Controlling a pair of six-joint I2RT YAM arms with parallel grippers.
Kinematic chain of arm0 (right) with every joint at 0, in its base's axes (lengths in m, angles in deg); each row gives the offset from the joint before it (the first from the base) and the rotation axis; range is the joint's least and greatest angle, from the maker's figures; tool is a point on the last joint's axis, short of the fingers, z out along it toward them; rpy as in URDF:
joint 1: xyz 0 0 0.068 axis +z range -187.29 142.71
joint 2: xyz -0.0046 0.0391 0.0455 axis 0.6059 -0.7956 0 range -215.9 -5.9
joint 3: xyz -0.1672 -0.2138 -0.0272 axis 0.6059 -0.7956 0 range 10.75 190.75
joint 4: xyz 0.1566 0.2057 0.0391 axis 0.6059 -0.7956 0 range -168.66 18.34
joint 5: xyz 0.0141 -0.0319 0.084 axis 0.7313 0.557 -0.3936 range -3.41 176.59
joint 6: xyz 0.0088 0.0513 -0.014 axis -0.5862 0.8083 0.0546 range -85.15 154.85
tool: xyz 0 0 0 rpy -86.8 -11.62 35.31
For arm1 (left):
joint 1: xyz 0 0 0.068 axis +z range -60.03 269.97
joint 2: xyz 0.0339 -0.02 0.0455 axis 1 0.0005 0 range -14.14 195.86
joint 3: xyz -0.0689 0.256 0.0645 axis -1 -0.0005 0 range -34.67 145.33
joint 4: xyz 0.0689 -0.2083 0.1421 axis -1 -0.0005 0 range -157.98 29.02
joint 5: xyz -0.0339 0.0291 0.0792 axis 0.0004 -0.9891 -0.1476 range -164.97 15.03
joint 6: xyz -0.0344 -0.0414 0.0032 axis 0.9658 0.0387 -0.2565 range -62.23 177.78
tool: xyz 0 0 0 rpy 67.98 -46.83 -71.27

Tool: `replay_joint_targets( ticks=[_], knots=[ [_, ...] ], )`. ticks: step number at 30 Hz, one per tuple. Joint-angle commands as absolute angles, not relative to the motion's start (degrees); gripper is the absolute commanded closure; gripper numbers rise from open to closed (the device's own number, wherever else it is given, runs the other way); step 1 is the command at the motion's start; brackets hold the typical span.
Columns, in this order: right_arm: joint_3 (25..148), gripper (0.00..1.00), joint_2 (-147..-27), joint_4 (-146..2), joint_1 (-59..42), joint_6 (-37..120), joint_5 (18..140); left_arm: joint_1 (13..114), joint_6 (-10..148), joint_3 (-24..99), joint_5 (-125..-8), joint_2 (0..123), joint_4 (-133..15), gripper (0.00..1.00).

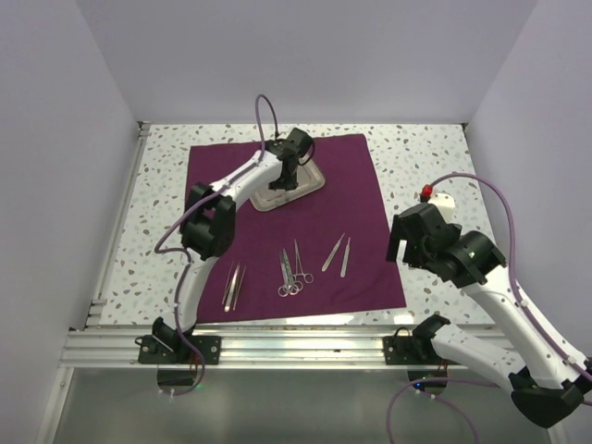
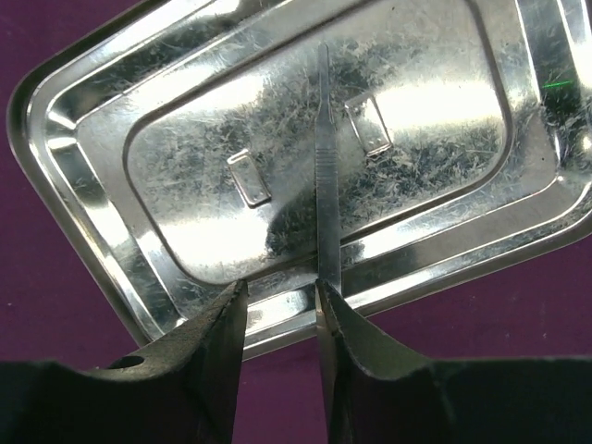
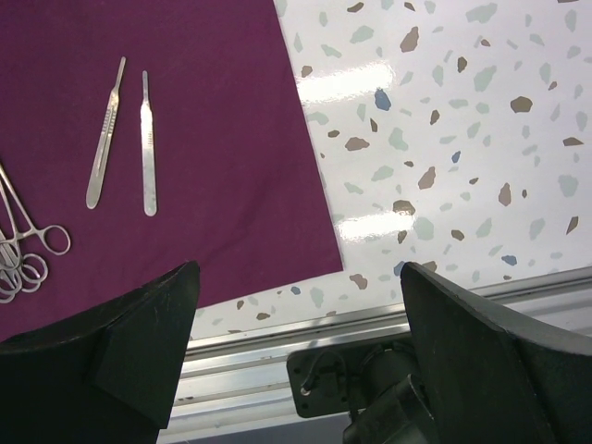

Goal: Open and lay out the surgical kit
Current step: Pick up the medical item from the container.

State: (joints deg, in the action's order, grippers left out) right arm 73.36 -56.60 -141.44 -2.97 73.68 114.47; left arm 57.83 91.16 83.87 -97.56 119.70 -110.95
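The dark purple cloth (image 1: 351, 199) lies spread flat on the table. The steel tray (image 1: 313, 184) sits on its far middle. My left gripper (image 1: 294, 168) hangs over the tray. In the left wrist view its jaws (image 2: 282, 296) stand a little apart over the tray's near rim (image 2: 83, 231). A slim steel handle (image 2: 323, 166) lies across the tray with its near end against the right finger (image 2: 356, 351), and the left finger (image 2: 217, 342) is clear of it. My right gripper (image 1: 407, 242) is wide open and empty beside the cloth's right edge; it also shows in the right wrist view (image 3: 301, 277).
On the cloth's near half lie tweezers (image 1: 233, 285), ring-handled scissors and forceps (image 1: 290, 271) and two slim handles (image 1: 338, 252). The handles (image 3: 106, 134) and rings (image 3: 28, 250) show in the right wrist view. An aluminium rail (image 1: 305, 344) runs along the near edge. White walls close the sides and back.
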Motion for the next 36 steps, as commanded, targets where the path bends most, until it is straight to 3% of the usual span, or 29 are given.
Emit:
replay_joint_targets(
  ticks=[1,19,22,31,36],
  knots=[
    [75.79,0.06,-57.49,-141.98,-3.10,73.96,115.95,57.28,90.65,82.66,-95.36,119.98,-107.74,0.61],
    [75.87,0.06,-59.69,-141.54,-3.10,73.87,116.21,57.37,90.29,80.99,-93.51,124.90,-105.27,0.59],
    [75.70,0.06,-59.61,-141.45,-3.10,73.88,116.30,57.45,90.47,81.16,-92.73,126.04,-105.19,0.66],
    [75.43,0.06,-59.52,-141.45,-3.10,74.14,116.92,57.72,90.47,78.62,-91.05,126.75,-104.40,1.00],
    [75.26,0.06,-59.34,-140.92,-3.19,74.40,116.83,57.81,88.63,80.89,-90.96,125.70,-104.48,1.00]
  ],
)
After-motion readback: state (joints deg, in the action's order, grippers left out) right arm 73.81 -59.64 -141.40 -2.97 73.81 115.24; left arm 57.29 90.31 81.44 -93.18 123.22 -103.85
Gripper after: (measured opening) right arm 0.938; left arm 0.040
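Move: Propped over the container's near rim, its narrow end pointing forward, the last scalpel handle has its middle about 4 cm ahead of the left hand, 2 cm to its right and 5 cm below. The container's middle is roughly 5 cm ahead, 1 cm right. On the cloth, the scissors group lies some 20 cm back and 3 cm right, the two laid-out scalpel handles about 16 cm back and 13 cm right. From the right hand, the aimed-at handle is around 31 cm ahead, 28 cm left. Sinking about 4 cm towards the container's near rim, the left hand also works some 2 cm to its right, bringing the half-open fingers astride the scalpel handle. Near the bottom, the fingers close almost fully and pinch it towards its wide end; the wrist barely turns. ##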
